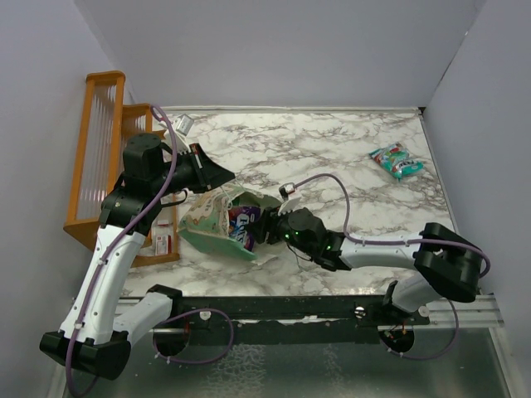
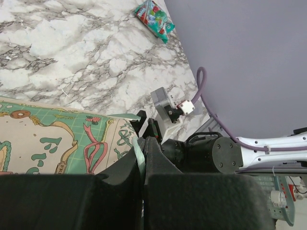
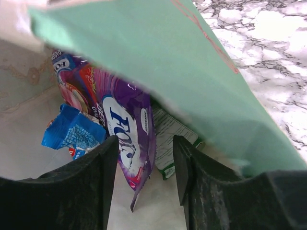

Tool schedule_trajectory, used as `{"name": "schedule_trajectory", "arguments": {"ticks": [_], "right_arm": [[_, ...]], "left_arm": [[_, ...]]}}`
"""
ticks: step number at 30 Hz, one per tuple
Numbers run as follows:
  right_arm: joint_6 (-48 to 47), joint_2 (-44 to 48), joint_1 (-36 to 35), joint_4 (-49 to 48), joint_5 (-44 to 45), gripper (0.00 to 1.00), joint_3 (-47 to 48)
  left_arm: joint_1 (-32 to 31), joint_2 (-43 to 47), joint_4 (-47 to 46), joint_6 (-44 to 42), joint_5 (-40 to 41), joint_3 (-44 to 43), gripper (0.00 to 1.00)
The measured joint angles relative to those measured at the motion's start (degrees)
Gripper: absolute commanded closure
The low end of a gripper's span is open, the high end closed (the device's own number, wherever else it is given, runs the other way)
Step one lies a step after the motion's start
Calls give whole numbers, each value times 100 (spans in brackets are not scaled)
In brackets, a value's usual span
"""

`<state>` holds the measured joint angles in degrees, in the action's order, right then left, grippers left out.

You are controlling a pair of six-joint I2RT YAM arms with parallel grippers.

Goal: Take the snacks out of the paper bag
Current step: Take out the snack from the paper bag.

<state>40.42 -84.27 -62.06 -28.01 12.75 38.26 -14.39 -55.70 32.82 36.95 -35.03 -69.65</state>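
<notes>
The mint-green paper bag (image 1: 217,222) lies on its side with its mouth toward the right. My left gripper (image 1: 222,176) is shut on the bag's upper edge (image 2: 139,152) and holds it up; the cream printed panel (image 2: 53,143) is beside it. My right gripper (image 1: 267,225) reaches into the mouth. In the right wrist view it (image 3: 143,143) stands open, with a purple snack packet (image 3: 125,136) hanging between the fingers. A blue packet (image 3: 72,130) lies to the left and a green-and-white one (image 3: 169,136) behind. One teal snack (image 1: 397,160) lies on the marble at the far right.
An orange wooden rack (image 1: 98,157) stands along the left wall. A small red-and-white box (image 1: 164,242) lies beside it. Grey walls close the table in on three sides.
</notes>
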Motion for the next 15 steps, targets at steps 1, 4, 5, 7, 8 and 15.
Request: {"name": "schedule_trajectory", "arguments": {"ticks": [1,4,5,7,8,15], "right_arm": [[7,-52,-33,-52,24,52,2],[9,-236,-103,-153,70,57,33],[15,-310,-129,-179,96,62,57],[35,-393,-151,-232,136,71,90],[42,-409,-160,-260,146,76,90],[-72,-334,-212,-380,138,99,98]], "left_arm": [[0,2,-2,0,0,0,100],[0,15,-2,2,0,0,100],[0,24,-2,2,0,0,100],[0,44,-4,4,0,0,100],[0,55,-4,9,0,0,100],[0,136,-4,20,2,0,100]]}}
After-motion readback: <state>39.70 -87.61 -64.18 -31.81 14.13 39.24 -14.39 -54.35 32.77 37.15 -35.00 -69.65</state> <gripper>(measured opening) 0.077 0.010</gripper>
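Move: The purple snack lies inside the tipped paper bag, its middle about 2 cm ahead, 4 cm left and 3 cm below your right hand. The green packet sits some 5 cm ahead, 4 cm left and 5 cm lower; the blue packet about 1 cm ahead, 6 cm left, at hand height. From the left hand, the purple snack is about 1 cm back, 2 cm right and 22 cm down. Ease the right gripper about 1.5 cm left into the bag's mouth, dipping roughly 1 cm before coming back up nearly level. Close its half-open fingers almost shut on the near end of the purple snack, pinching it between the tips. Keep the left gripper shut on the bag's strip, almost still. ##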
